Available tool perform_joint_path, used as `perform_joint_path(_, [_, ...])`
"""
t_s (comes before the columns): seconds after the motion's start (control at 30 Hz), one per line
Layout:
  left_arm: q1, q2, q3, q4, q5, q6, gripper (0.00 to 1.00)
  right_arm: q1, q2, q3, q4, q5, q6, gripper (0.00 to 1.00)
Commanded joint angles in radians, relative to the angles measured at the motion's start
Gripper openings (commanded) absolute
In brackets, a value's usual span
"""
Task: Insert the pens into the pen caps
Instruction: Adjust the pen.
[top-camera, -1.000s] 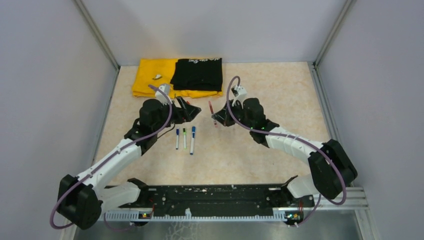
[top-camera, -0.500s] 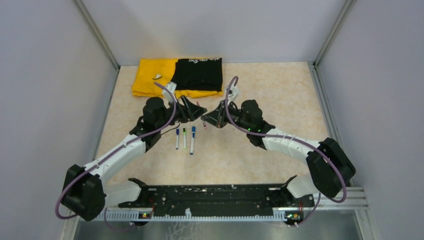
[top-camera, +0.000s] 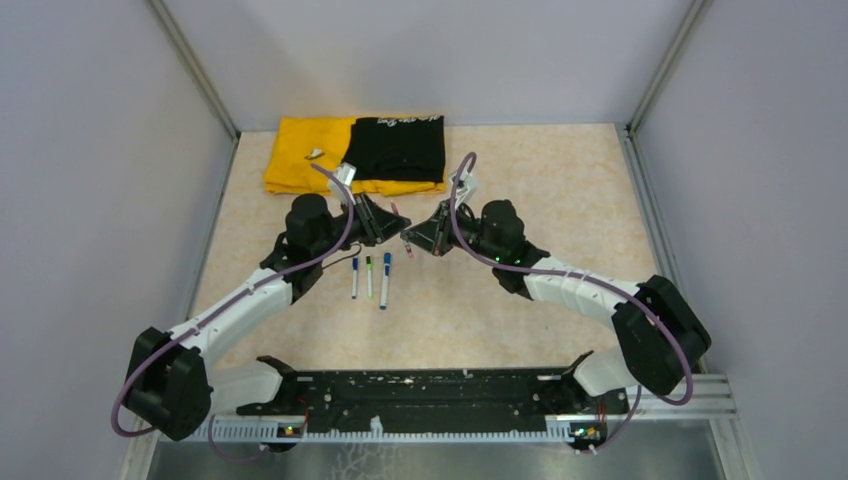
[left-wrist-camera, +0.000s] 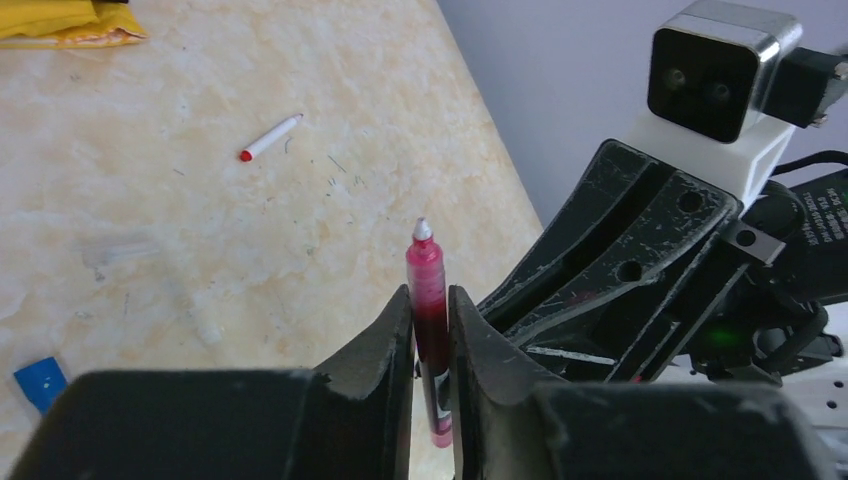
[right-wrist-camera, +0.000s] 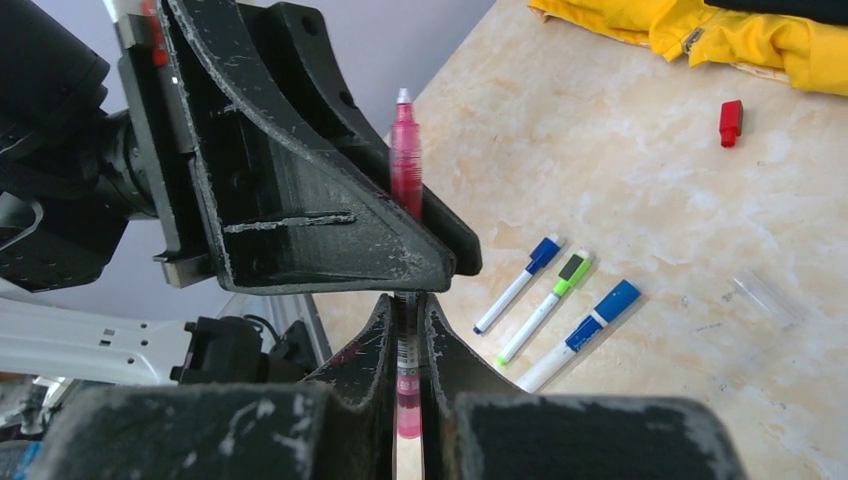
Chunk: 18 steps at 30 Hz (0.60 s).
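Note:
A maroon-red uncapped pen (left-wrist-camera: 428, 300) is held from both sides above the table. My left gripper (left-wrist-camera: 430, 295) is shut on its barrel, and the pale tip sticks up past the fingers. My right gripper (right-wrist-camera: 405, 305) is shut on the same pen's (right-wrist-camera: 405, 165) lower end, nose to nose with the left gripper (top-camera: 388, 222). Three capped white pens (right-wrist-camera: 545, 305) lie side by side on the table, two with blue caps and one with a green cap. A loose red cap (right-wrist-camera: 731, 122) and a clear cap (left-wrist-camera: 40, 382) lie on the table. A white pen with a red tip (left-wrist-camera: 270, 137) lies apart.
A yellow cloth (top-camera: 300, 155) and a black cloth (top-camera: 395, 148) lie at the back of the table, with a small pale object (top-camera: 314, 154) on the yellow one. Grey walls close in the left, right and back. A black rail (top-camera: 420, 400) runs along the near edge.
The two grippers came together over the table's middle. The left gripper, open a second ago, has shut on the red pen that the right gripper holds.

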Motion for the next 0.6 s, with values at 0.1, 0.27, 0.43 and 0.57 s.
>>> perform_joint_path(0.1, [0.005,0.006,0.031,-0.01,0.005,0.015,0.0,0.008,-0.002,0.044,0.04,0.012,-0.002,0.11])
perform_joint_path(0.27, [0.005,0.014,0.036,-0.009,0.002,0.02,0.0,0.014,-0.005,0.044,-0.005,0.005,-0.024,0.28])
perform_joint_path(0.43, [0.005,0.015,0.037,0.001,0.005,0.016,0.0,0.023,-0.012,0.03,-0.043,-0.005,-0.045,0.35])
perform_joint_path(0.57, [0.006,0.013,0.038,0.001,-0.004,0.021,0.0,0.028,-0.018,0.006,-0.043,-0.012,-0.038,0.35])
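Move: The red pen stands roughly upright between the left gripper's nearly closed pads, its middle right at the left hand point. From the right hand, which grips its lower half, that middle is about 1 cm ahead, 0 cm sideways and 1 cm above. From the left hand, the thick blue marker lies level fore-and-aft, 5 cm left; the green pen level, 8 cm left; the red cap some 16 cm ahead, 7 cm left; all about 15 cm below. Close the left fingers until they pinch the red pen above the right gripper's hold, keeping the left hand almost in place. Once they have shut on the pen, open the right fingers to about a third to let go of its lower half, then sink the right hand about 1.5 cm, easing slightly back, with its open tips still astride the pen. ##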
